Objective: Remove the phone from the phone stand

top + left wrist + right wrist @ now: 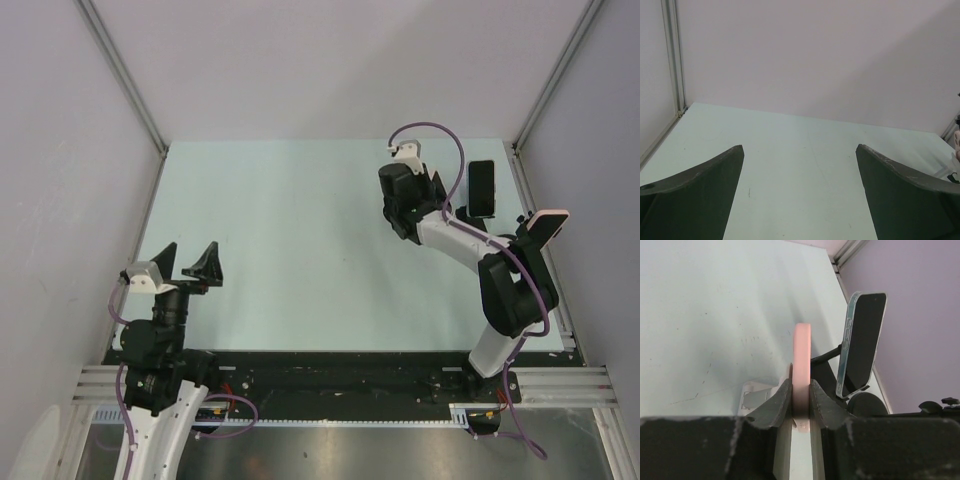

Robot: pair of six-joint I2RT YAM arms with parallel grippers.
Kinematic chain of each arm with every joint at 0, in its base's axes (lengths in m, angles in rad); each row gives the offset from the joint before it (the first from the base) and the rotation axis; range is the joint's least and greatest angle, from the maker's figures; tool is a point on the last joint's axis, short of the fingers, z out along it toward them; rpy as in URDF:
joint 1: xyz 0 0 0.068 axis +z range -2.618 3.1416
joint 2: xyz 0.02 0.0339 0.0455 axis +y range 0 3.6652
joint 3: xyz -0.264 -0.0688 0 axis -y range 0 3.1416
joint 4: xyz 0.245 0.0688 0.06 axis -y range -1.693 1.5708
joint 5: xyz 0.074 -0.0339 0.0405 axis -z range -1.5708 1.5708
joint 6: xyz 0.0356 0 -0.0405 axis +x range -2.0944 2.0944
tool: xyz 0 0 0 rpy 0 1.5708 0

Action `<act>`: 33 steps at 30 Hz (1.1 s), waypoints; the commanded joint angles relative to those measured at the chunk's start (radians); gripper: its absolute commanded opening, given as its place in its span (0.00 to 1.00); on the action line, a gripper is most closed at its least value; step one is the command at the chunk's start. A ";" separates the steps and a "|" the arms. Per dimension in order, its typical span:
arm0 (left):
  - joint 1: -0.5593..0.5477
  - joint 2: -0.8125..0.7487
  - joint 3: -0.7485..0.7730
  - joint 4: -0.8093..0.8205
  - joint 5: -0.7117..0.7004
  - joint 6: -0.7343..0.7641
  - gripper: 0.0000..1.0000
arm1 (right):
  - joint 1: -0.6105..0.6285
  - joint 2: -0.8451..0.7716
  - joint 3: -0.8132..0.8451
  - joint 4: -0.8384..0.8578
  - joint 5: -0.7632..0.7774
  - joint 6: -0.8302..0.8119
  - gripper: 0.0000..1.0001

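Observation:
In the right wrist view the phone [802, 350] is a thin pink slab seen edge-on. My right gripper [801, 382] is shut on it, one finger pressed flat against each face. The white phone stand [757, 396] sits on the table just left of the jaws. The phone's lower end is hidden behind them, so I cannot tell whether it rests in the stand. From above, the right gripper [440, 195] covers the stand and part of the phone. My left gripper [188, 260] hangs open over the near left of the table, nothing between its fingers [715, 180].
Just right of the held phone, a second phone in a clear case [862, 347] leans on a black stand [867, 402]; from above this dark phone [482, 188] is near the right rail. A pink-edged phone [548, 225] stands by the right wall.

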 commanded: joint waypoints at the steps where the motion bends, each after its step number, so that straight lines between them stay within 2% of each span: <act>1: -0.005 0.010 0.046 0.015 0.035 0.001 1.00 | 0.046 -0.030 0.042 0.156 0.090 -0.115 0.00; 6: -0.004 0.088 0.066 0.019 0.060 -0.051 1.00 | 0.104 -0.085 0.041 0.279 0.142 -0.265 0.00; 8: -0.005 0.163 0.095 0.018 0.092 -0.089 1.00 | 0.140 -0.118 0.044 0.290 0.151 -0.304 0.00; 13: -0.005 0.357 0.167 0.028 0.205 -0.175 1.00 | 0.218 -0.190 0.102 0.129 0.141 -0.212 0.00; 16: -0.051 0.450 0.188 0.063 0.199 -0.202 1.00 | 0.262 -0.237 0.129 0.011 0.116 -0.103 0.00; 22: -0.325 0.559 0.161 0.277 -0.004 -0.173 1.00 | 0.336 -0.315 0.166 -0.209 0.010 0.139 0.00; 23: -0.411 0.578 0.161 0.301 -0.038 -0.145 1.00 | 0.345 -0.325 0.169 -0.226 -0.015 0.174 0.00; 26: -0.575 0.685 0.175 0.401 -0.192 -0.041 1.00 | 0.379 -0.365 0.171 -0.267 -0.054 0.253 0.00; 29: -0.661 0.797 0.191 0.502 -0.238 0.010 1.00 | 0.396 -0.400 0.173 -0.313 -0.127 0.358 0.00; 33: -0.714 0.924 0.207 0.631 -0.256 0.041 1.00 | 0.408 -0.423 0.173 -0.376 -0.204 0.475 0.00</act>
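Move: The right hand already pinches the pink phone by its long near edge; the phone's middle lies about 3 cm ahead, 2 cm right and 2 cm below the finger pads. Its white stand is some 3 cm ahead, straight in line sideways and 9 cm below; a black phone on a black stand is roughly 4 cm ahead and 12 cm right. From the empty left hand the pink phone lies some 27 cm ahead, 45 cm right and 12 cm lower. Keeping its pinch on the pink phone, the right hand draws it off the white stand up and to the left, climbing about 13 cm, then levels out and carries on left and back towards the middle of the table, swinging some 25 degrees counter-clockwise as its left side rolls up. The open left hand meanwhile reaches a little forward and then sweeps right by about 20 cm towards the phone, turning clockwise and tipping down, its fingers staying wide open and short of touching. ##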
